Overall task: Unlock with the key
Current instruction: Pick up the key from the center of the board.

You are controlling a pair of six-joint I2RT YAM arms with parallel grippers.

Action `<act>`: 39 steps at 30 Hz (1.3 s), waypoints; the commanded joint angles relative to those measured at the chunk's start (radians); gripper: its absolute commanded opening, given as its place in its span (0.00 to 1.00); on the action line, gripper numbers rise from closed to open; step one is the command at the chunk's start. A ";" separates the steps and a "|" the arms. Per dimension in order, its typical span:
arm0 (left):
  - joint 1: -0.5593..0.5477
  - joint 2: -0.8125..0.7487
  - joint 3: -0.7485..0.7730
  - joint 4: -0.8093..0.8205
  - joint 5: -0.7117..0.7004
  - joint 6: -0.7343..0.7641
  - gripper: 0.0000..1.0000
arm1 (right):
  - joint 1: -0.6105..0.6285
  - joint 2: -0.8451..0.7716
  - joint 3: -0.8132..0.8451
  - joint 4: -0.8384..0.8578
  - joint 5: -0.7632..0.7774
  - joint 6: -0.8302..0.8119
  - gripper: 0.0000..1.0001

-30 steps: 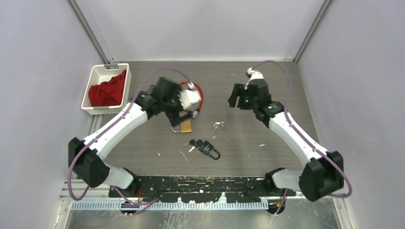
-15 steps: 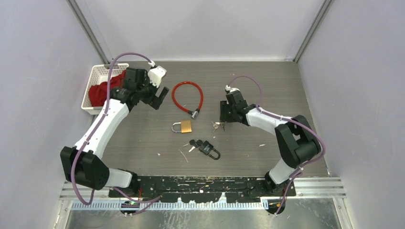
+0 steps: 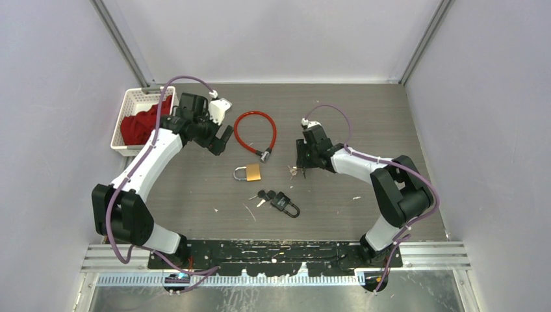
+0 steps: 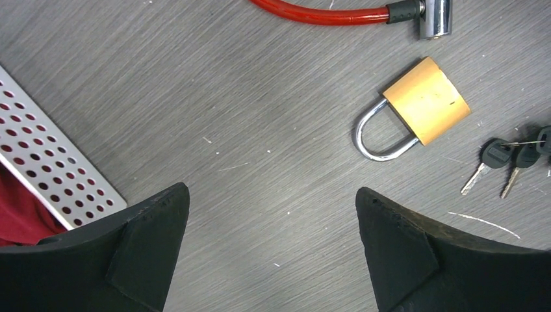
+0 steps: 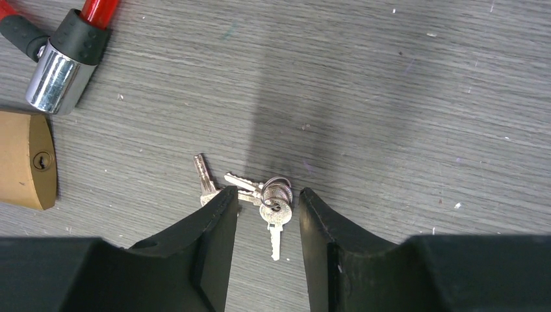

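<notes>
A bunch of silver keys lies flat on the table right of the brass padlock. My right gripper is lowered over the bunch. In the right wrist view the keys lie between its fingers, one at each side, and gaps still show around the ring; the right gripper is partly narrowed but open. The brass padlock shows its keyhole at the left edge. My left gripper hovers wide open and empty up-left of the padlock.
A red cable lock lies behind the padlock. A black padlock with black-headed keys lies nearer the arm bases. A white basket holding red cloth stands at the far left.
My right arm swung in and came down over the silver keys, its jaws narrowing around them. My left arm pulled back from over the brass padlock toward the basket, still open.
</notes>
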 commanded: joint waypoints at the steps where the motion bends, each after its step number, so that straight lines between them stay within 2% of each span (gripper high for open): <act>1: 0.000 0.022 -0.003 -0.013 0.041 -0.033 0.98 | 0.008 -0.001 0.007 0.026 0.019 -0.008 0.44; 12: 0.000 0.032 0.030 -0.043 0.053 -0.038 0.97 | 0.034 0.064 0.035 -0.007 0.045 -0.014 0.43; 17: -0.001 0.021 0.030 -0.047 0.048 -0.038 0.97 | 0.039 0.071 0.040 -0.016 0.068 -0.014 0.25; 22: 0.000 0.022 0.030 -0.053 0.054 -0.039 0.96 | 0.039 0.035 0.037 -0.020 0.077 -0.019 0.03; 23: -0.001 0.024 0.031 -0.053 0.056 -0.040 0.96 | 0.039 0.022 0.035 -0.020 0.076 -0.020 0.01; 30: -0.002 0.042 0.047 -0.087 0.168 -0.060 0.95 | 0.037 -0.085 0.031 0.016 -0.033 -0.039 0.01; 39: -0.009 0.047 0.020 -0.072 0.469 -0.121 0.93 | 0.037 -0.222 0.080 0.007 -0.268 0.000 0.01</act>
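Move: The ring of silver keys lies straight below the half-open right fingers, about 2 cm down. Beside it, a loose silver key lies some 3 cm to its left. The gold padlock stands about 14 cm to the right hand's left and 1 cm back; the black padlock about 5 cm left and 8 cm back. For the left hand, the key ring is some 21 cm right, 2 cm back and 15 cm below. Sinking about 2 cm onto the silver key ring, the right hand shuts its half-open fingers on it, then lifts roughly 8 cm and drifts 3 cm left, wrist turning slightly counter-clockwise. The left hand, wide open, dips a little and later swings some 4 cm right and 2 cm back, tilting, towards the gold padlock. ##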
